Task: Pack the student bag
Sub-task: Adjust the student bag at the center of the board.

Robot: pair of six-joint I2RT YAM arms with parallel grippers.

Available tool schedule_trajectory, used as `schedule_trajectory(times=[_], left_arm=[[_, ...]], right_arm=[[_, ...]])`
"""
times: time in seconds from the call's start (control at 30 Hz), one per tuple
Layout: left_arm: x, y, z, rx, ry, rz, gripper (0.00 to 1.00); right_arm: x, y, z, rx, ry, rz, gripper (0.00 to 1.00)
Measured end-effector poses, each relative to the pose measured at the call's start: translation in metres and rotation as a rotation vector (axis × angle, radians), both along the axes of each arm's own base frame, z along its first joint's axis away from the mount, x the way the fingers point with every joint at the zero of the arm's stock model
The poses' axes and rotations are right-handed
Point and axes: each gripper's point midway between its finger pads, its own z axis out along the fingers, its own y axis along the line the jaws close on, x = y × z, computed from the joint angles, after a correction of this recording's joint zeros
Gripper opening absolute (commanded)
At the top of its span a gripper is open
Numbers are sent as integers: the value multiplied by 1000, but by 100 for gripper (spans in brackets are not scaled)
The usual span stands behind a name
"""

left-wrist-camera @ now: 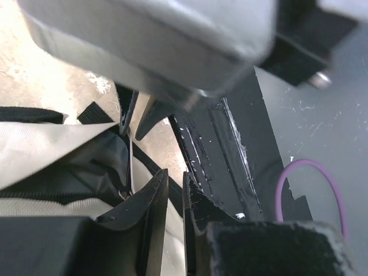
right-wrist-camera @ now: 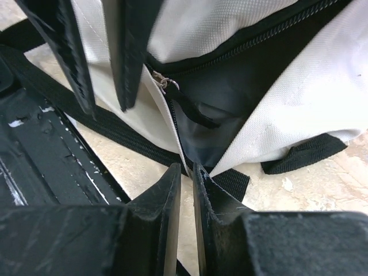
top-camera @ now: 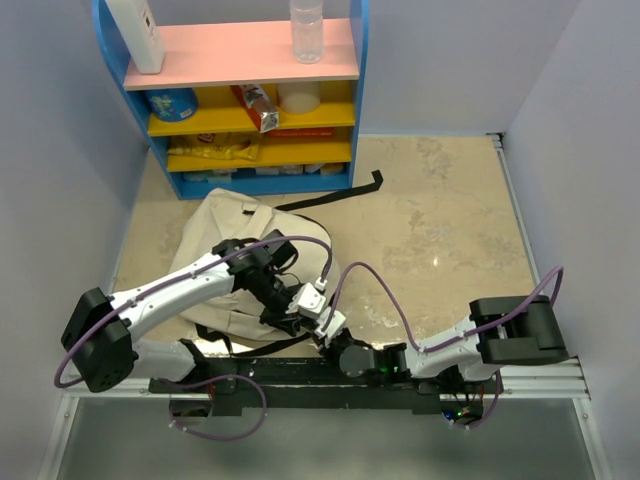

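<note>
The student bag point(top-camera: 225, 235), beige with black straps, lies on the table left of centre. Both grippers meet at its near right corner. My left gripper point(top-camera: 295, 322) reaches across the bag; in the left wrist view its jaws point(left-wrist-camera: 176, 178) stand almost together, with beige bag fabric point(left-wrist-camera: 40, 144) showing in the slit. My right gripper point(right-wrist-camera: 187, 168) is shut on the zippered edge of the bag point(right-wrist-camera: 299, 86), where the opening shows dark lining. The zipper pull point(right-wrist-camera: 165, 83) hangs just beside the left gripper's fingers point(right-wrist-camera: 129, 52).
A blue shelf point(top-camera: 250, 100) with a pink top stands at the back, holding a bottle point(top-camera: 307, 30), a white box point(top-camera: 140, 35) and snacks. A loose black strap point(top-camera: 365, 185) trails on the table. The black base rail point(top-camera: 300, 395) runs just below the grippers.
</note>
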Motion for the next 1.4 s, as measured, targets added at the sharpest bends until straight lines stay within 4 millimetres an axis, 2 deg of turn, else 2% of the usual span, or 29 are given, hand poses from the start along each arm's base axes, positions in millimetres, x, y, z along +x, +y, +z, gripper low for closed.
schedule_trajectory(times=[0.2,0.33,0.53,0.63,0.77,0.83,0.93,1.03,1.13,1.27,1.4], left_arm=[[5,-9,-12,21,-19,-15,20],[15,-18,-15,16,-75,1,19],[30,-17,-13,46,-147,56,19],[33,-7,0,43,-208,84,19],[31,3,26,-10,-285,114,19],[30,6,29,-20,-295,121,19],[26,12,20,9,-280,123,19],[23,18,14,40,-267,122,19],[21,20,13,48,-262,120,18],[20,23,14,56,-264,121,18],[20,26,16,57,-273,124,18]], right_arm=[[0,3,-11,0,4,-16,16],[-2,5,-13,25,18,-26,16],[-5,8,-12,41,33,-12,28],[-10,5,8,73,36,26,31],[-13,5,66,204,8,71,31],[-11,2,82,226,-11,83,30],[-6,-3,91,196,-45,95,29],[3,-7,101,167,-79,108,33],[24,-10,109,136,-102,136,38],[49,-11,109,41,-122,189,43],[54,0,103,-41,-115,298,45]])
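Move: The left hand, nearly shut, has the zip slider on the bag's near rim about 5 cm below it, some 2 cm ahead and 2 cm to its right; the black strap lies about 2 cm back of it and 10 cm down. From the right hand, low at the rim's right-hand corner, the mouth's far rim is roughly 7 cm ahead, 2 cm left and 3 cm up, and the slider 1 cm ahead and 4 cm left, about level. Sink the right gripper a centimetre or so at the rim corner, then open its fingers part way, lift clear by about 12 cm and swing forward over the bag mouth, turning counter-clockwise. Meanwhile dip the left gripper forward and right towards the slider, keep its fingers nearly shut, then bring it up and left some 4 cm, tilting about 15 degrees. ##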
